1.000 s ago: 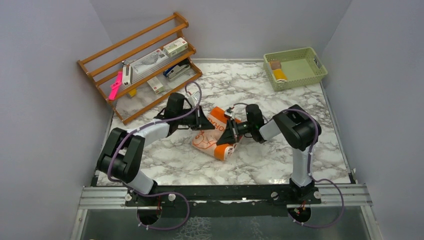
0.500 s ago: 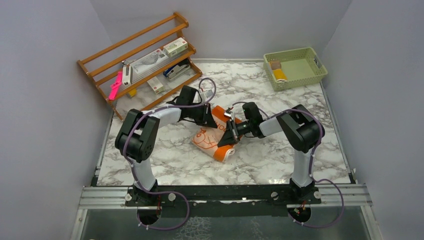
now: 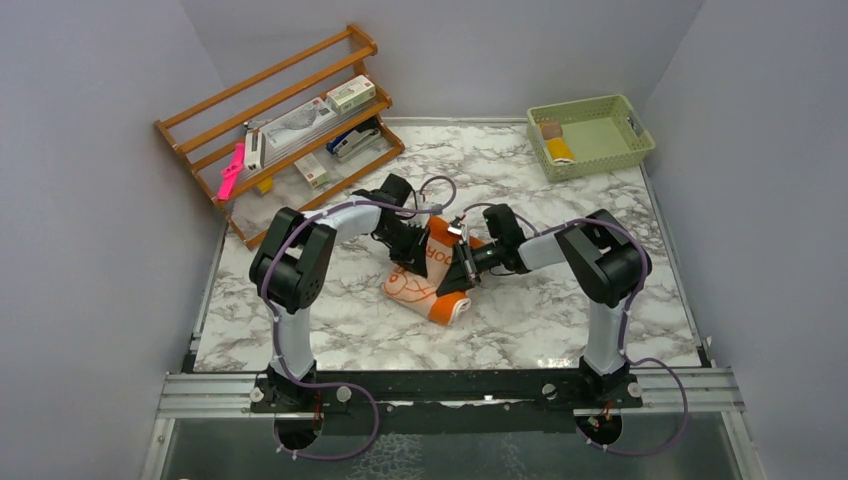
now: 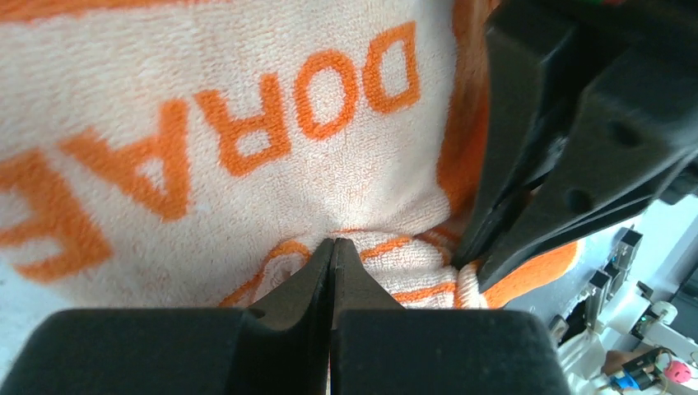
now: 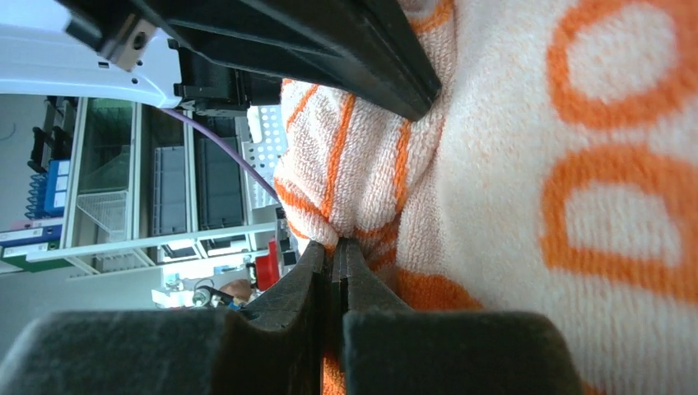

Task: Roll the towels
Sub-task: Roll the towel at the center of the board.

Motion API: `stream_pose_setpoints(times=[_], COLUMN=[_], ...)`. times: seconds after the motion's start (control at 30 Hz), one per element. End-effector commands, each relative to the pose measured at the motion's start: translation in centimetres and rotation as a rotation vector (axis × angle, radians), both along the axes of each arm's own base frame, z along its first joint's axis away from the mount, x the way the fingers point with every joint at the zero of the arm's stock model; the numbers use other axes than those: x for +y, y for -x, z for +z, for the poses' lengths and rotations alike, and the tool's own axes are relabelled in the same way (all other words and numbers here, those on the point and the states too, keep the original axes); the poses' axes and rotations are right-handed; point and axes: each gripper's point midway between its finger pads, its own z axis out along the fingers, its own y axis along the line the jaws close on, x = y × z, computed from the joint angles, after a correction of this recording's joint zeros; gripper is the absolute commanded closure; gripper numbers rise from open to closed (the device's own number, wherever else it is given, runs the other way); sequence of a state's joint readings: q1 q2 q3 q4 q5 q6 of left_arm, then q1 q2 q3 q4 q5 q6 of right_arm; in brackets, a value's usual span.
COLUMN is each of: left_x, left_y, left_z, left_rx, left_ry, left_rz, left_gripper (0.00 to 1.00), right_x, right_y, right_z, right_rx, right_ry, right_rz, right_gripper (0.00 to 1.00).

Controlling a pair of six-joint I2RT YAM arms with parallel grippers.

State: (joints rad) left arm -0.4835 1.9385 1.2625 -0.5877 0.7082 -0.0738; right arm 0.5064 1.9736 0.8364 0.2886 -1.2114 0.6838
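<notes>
The orange and pale peach towel (image 3: 420, 287) lies mid-table with its near end curled into a roll; its orange lettering fills the left wrist view (image 4: 247, 123). My left gripper (image 3: 417, 264) is shut, its tips (image 4: 332, 242) pressed into a fold with no cloth showing between them. Facing it from the right, my right gripper (image 3: 462, 277) is shut on a bunched orange-striped edge of the towel (image 5: 337, 243). The two grippers sit almost tip to tip. A mustard-yellow roll (image 3: 558, 150) lies in the green basket.
The green plastic basket (image 3: 632, 140) stands at the back right corner. A wooden rack (image 3: 290, 130) holding boxes, a stapler and a pink item leans at the back left. Grey walls enclose the marble table on three sides.
The left arm came down onto the towel's middle, its jaws already shut. The right gripper stayed shut on the towel, hardly moving.
</notes>
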Motion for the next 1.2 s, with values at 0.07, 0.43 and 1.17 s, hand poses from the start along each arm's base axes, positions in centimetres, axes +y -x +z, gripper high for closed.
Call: stream_pose_setpoints(times=[0.07,0.43,1.17], left_x=[6.0,14.7,14.1], left_y=[1.3,-4.2,-3.4], left_z=[-3.2,2.0,8.2], left_rx=[0.014,-0.172,-0.247], left_ry=[-0.305,-0.458,-0.143], left_rz=[0.051,0.454,0.669], left_gripper=[1.00,1.00,1.00], right_x=[0.1,1.0,6.3], right_y=[-0.8,-2.5,0.9], right_z=[0.4,0.6,-0.9], right_rx=[-0.039,-0.076,-0.015], right_ry=[0.014,0.029,-0.080], right_rz=[-0.016,-0.045,0.173], right_gripper=[0.99,0.99,0.99])
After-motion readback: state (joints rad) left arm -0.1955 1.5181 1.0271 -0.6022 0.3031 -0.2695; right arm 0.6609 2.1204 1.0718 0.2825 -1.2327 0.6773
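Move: The orange-and-cream towel lies right under both hands: its middle is about 4 cm to the right of the left hand and level with it, and some 5 cm ahead of the right hand, barely 1 cm to its left. The fold already pinched by the right fingers is about 5 cm nearer and 5 cm right of the left hand. From the left hand, the small white box in the rack is some 22 cm ahead and 24 cm left; the stapler is 28 cm ahead and 14 cm left. Leftward sweep by the left hand, about 15 cm with a little forward: shut fingertips on the towel sink about 1 cm, run off its left side, then bob and rise while the wrist turns counter-clockwise some 30 degrees. The right hand keeps its pinch on the fold, edges forward 2 cm, then drags it left about 6 cm in a low arc, up and back down. ##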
